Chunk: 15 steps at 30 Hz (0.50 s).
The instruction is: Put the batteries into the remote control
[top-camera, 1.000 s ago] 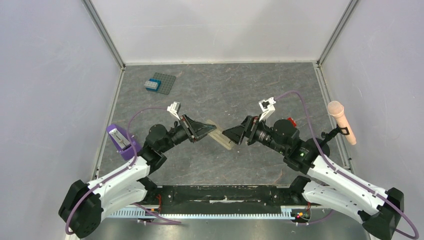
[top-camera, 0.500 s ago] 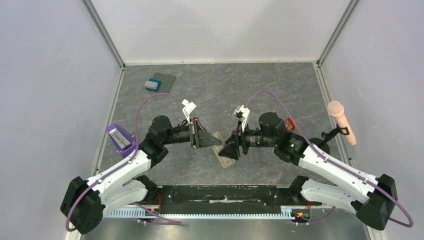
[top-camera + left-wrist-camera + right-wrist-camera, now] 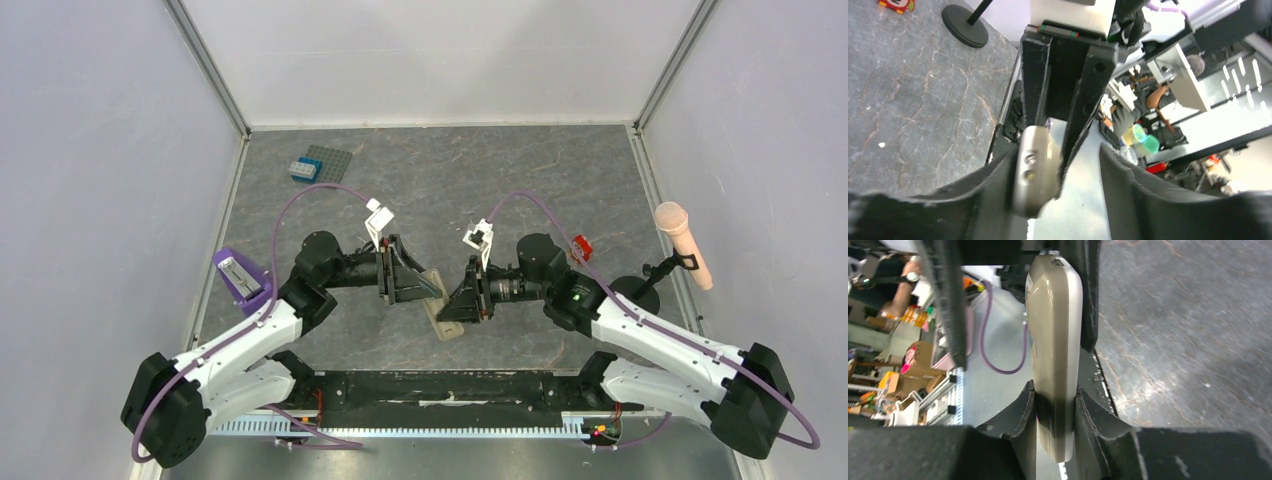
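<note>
The remote control (image 3: pixel 447 325) is held flat above the table's near middle, between the two arms. My right gripper (image 3: pixel 455 305) is shut on it; in the right wrist view both pads press the sides of the remote control (image 3: pixel 1055 340) at my right gripper (image 3: pixel 1055 400). My left gripper (image 3: pixel 424 286) stands open around its other end. In the left wrist view the remote control (image 3: pixel 1035 170) rests against one finger of my left gripper (image 3: pixel 1055 165), and a gap separates it from the other. No batteries are in view.
A blue toy brick on a grey studded plate (image 3: pixel 318 165) sits at the far left. A purple holder (image 3: pixel 243 277) stands by the left wall. A small red-and-white object (image 3: pixel 581 245) and a pink microphone on a stand (image 3: pixel 684 243) are at the right.
My right gripper has shut on the remote control and my left gripper has let go and opened. Both grippers and the remote have shifted nearer the front edge.
</note>
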Each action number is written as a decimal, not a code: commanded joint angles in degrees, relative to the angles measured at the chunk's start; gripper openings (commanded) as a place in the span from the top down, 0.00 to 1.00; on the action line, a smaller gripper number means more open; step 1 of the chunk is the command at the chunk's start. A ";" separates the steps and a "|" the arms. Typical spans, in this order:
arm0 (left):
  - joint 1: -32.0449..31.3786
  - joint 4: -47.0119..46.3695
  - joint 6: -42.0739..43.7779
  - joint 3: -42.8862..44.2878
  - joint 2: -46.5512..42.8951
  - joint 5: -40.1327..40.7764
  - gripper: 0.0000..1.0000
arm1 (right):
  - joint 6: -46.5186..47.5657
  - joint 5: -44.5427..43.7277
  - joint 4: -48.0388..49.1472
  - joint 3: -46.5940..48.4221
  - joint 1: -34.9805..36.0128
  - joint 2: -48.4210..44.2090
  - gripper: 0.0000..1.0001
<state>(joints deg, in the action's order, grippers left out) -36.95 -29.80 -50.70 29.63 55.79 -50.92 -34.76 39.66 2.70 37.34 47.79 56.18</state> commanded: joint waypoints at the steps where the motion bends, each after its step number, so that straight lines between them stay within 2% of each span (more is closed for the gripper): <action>1: 0.03 6.26 3.49 2.80 -1.06 7.93 0.29 | 2.12 -8.83 -4.49 2.50 0.10 1.78 1.00; 3: 0.11 19.55 8.61 5.45 -2.48 17.79 0.28 | 4.20 -15.33 -9.64 4.60 0.03 2.71 1.00; 5: 0.23 34.09 11.63 8.37 -4.17 32.80 0.26 | 6.04 -23.70 -14.88 6.65 -0.36 4.16 1.00; 8: 0.56 50.82 10.85 12.22 -6.81 55.11 0.25 | 8.07 -42.15 -23.35 9.66 -0.90 7.49 1.00; 10: 0.73 56.22 10.79 13.98 -8.40 61.05 0.24 | 8.76 -56.32 -28.01 11.98 -1.14 11.75 1.00; 12: 0.74 57.38 10.90 14.73 -9.98 61.48 0.25 | 8.66 -69.62 -31.23 14.03 -2.21 16.39 1.00; 15: 0.74 58.57 10.79 15.99 -11.24 59.45 0.24 | 7.26 -80.35 -31.17 14.87 -4.50 22.57 0.99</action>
<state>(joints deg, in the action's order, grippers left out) -36.18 20.16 -42.65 42.17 46.39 0.80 -27.75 -14.52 -23.35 49.19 45.67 72.84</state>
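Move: The remote is in my right hand's grip, its middle about 2 cm ahead of that hand. For my left hand, whose loosened fingers surround the forward end, it is 2 cm back, 2 cm right and 2 cm lower. From the right hand, the bare table I carry it towards is some 18 cm forward, 12 cm right and 21 cm below; the red block is about 23 cm forward, 30 cm right, 20 cm below. I open my left fingers wide and draw that hand off the remote, about 10 cm forward, then also some 9 cm left and a little down, swinging its wrist counter-clockwise. My right hand keeps its pinch and carries the remote forward some 15 cm while sinking about 11 cm and veering right, towards the bare table, its fingers tipping steeply down and turning clockwise. ##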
